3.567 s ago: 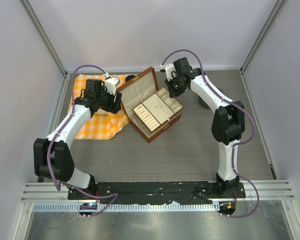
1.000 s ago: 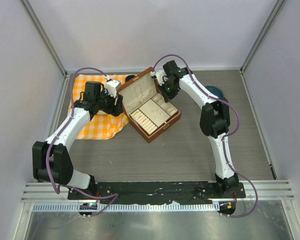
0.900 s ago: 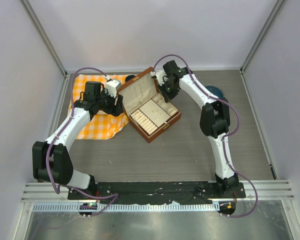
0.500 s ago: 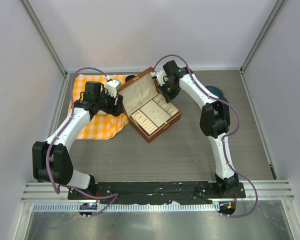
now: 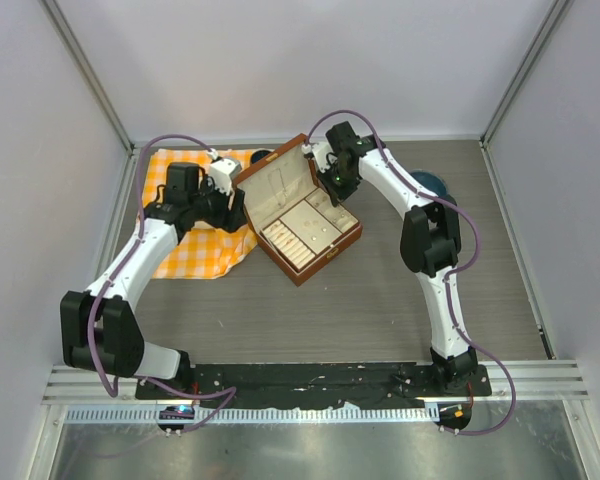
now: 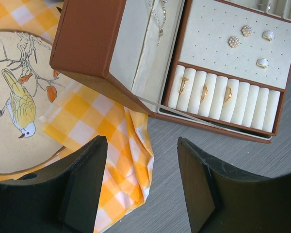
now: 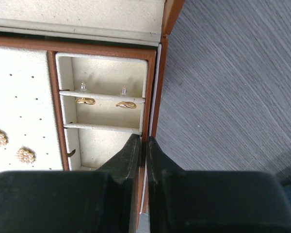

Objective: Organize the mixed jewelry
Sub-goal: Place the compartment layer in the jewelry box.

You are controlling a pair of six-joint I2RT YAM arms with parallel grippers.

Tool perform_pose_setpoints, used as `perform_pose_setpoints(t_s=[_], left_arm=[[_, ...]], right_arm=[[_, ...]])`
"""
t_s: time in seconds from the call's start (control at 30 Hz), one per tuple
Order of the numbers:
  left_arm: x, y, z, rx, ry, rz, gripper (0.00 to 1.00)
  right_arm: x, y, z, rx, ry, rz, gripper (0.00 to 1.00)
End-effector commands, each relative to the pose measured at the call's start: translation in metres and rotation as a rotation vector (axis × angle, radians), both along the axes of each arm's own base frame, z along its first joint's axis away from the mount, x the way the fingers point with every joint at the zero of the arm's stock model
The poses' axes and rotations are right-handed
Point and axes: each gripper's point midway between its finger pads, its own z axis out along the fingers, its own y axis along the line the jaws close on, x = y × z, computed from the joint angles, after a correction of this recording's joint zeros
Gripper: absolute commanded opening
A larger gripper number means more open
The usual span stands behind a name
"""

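The brown jewelry box [image 5: 302, 222] stands open at the table's middle back, its lid [image 6: 89, 41] raised. A thin silver necklace [image 6: 158, 17] hangs inside the lid. Three small gold rings [image 6: 203, 92] sit in the cream ring rolls, and pearl studs [image 6: 234, 41] are pinned on the pad. Two gold pieces [image 7: 125, 104] hang on a bar in a side compartment. My right gripper [image 7: 145, 145] is shut on the box's right wall [image 7: 153, 92], one finger inside and one outside. My left gripper [image 6: 141, 187] hovers open over the cloth's edge, holding nothing.
An orange checked cloth [image 6: 111, 141] lies left of the box with a bird-painted plate [image 6: 19, 102] on it. A dark blue bowl [image 5: 427, 185] sits behind my right arm. Grey walls and metal posts enclose the table.
Since the oldest frame my right arm swung left onto the box's far right wall, and the raised inner tray came down into the box. Over the last second the left arm's elbow drifted a little.
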Motion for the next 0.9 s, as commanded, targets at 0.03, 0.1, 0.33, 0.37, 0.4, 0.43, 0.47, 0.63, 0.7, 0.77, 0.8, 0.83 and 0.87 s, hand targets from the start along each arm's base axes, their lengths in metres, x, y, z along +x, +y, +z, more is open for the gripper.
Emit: perform_pose_setpoints(t_s=[0.03,0.1,0.33,0.37,0.4,0.43,0.47,0.63,0.7,0.77,0.8,0.83,0.87], left_arm=[[-0.004,0.0,0.014,-0.024,-0.048,-0.009,0.64],[-0.005,0.0,0.013,-0.026,-0.045,-0.007,0.64],[-0.009,0.0,0.013,-0.026,-0.042,-0.012,0.64],[-0.01,0.0,0.013,-0.023,-0.043,-0.013,0.64],[-0.01,0.001,0.014,-0.024,-0.046,-0.013,0.64],[-0.01,0.001,0.015,-0.022,-0.052,-0.015,0.64],[-0.012,0.001,0.014,-0.022,-0.049,-0.012,0.64],[-0.017,0.002,0.018,-0.021,-0.062,-0.015,0.64],[-0.02,0.003,0.024,-0.022,-0.078,-0.011,0.64],[-0.023,0.004,0.03,-0.026,-0.094,-0.006,0.64],[-0.024,0.005,0.032,-0.03,-0.098,-0.004,0.64],[-0.024,0.003,0.035,-0.042,-0.099,-0.001,0.64],[-0.024,0.004,0.039,-0.048,-0.108,0.002,0.64]], right_arm=[[-0.004,-0.006,0.02,0.002,-0.041,-0.005,0.13],[-0.003,-0.004,0.019,0.014,-0.044,-0.014,0.16],[-0.006,0.005,0.014,0.032,-0.04,-0.022,0.23],[-0.006,0.005,0.013,0.03,-0.037,-0.024,0.25],[-0.007,0.006,0.013,0.03,-0.037,-0.026,0.26],[-0.007,0.006,0.013,0.029,-0.038,-0.029,0.27],[-0.007,0.006,0.015,0.03,-0.041,-0.029,0.29],[-0.005,0.006,0.033,0.038,-0.081,-0.043,0.33],[-0.004,0.002,0.048,0.036,-0.112,-0.052,0.36],[-0.003,-0.001,0.057,0.029,-0.133,-0.06,0.41],[-0.004,-0.003,0.068,0.035,-0.152,-0.064,0.43],[-0.005,-0.005,0.071,0.035,-0.158,-0.067,0.47],[-0.005,-0.007,0.076,0.035,-0.168,-0.075,0.49]])
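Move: The right fingers are still shut on the right-hand short rim of the compartment layer, so the layer's middle lies about 6 cm to their left, 5 cm back and a couple of cm lower. The open lid stands some 12 cm left and 5 cm ahead; the blue bowl is about 19 cm right and 4 cm ahead. From the left hand, waiting empty and high, the layer's middle is roughly 15 cm to the right, 4 cm ahead and 10 cm below. Let go of the layer's rim with the right gripper: hold the hand almost in place while spreading its fingers to nearly half open, one to each side of the rim, then start lifting it, about 1 cm. Meanwhile ease the left gripper, still open and empty, some 2 cm back away from the box, rising about 1.5 cm late on. ##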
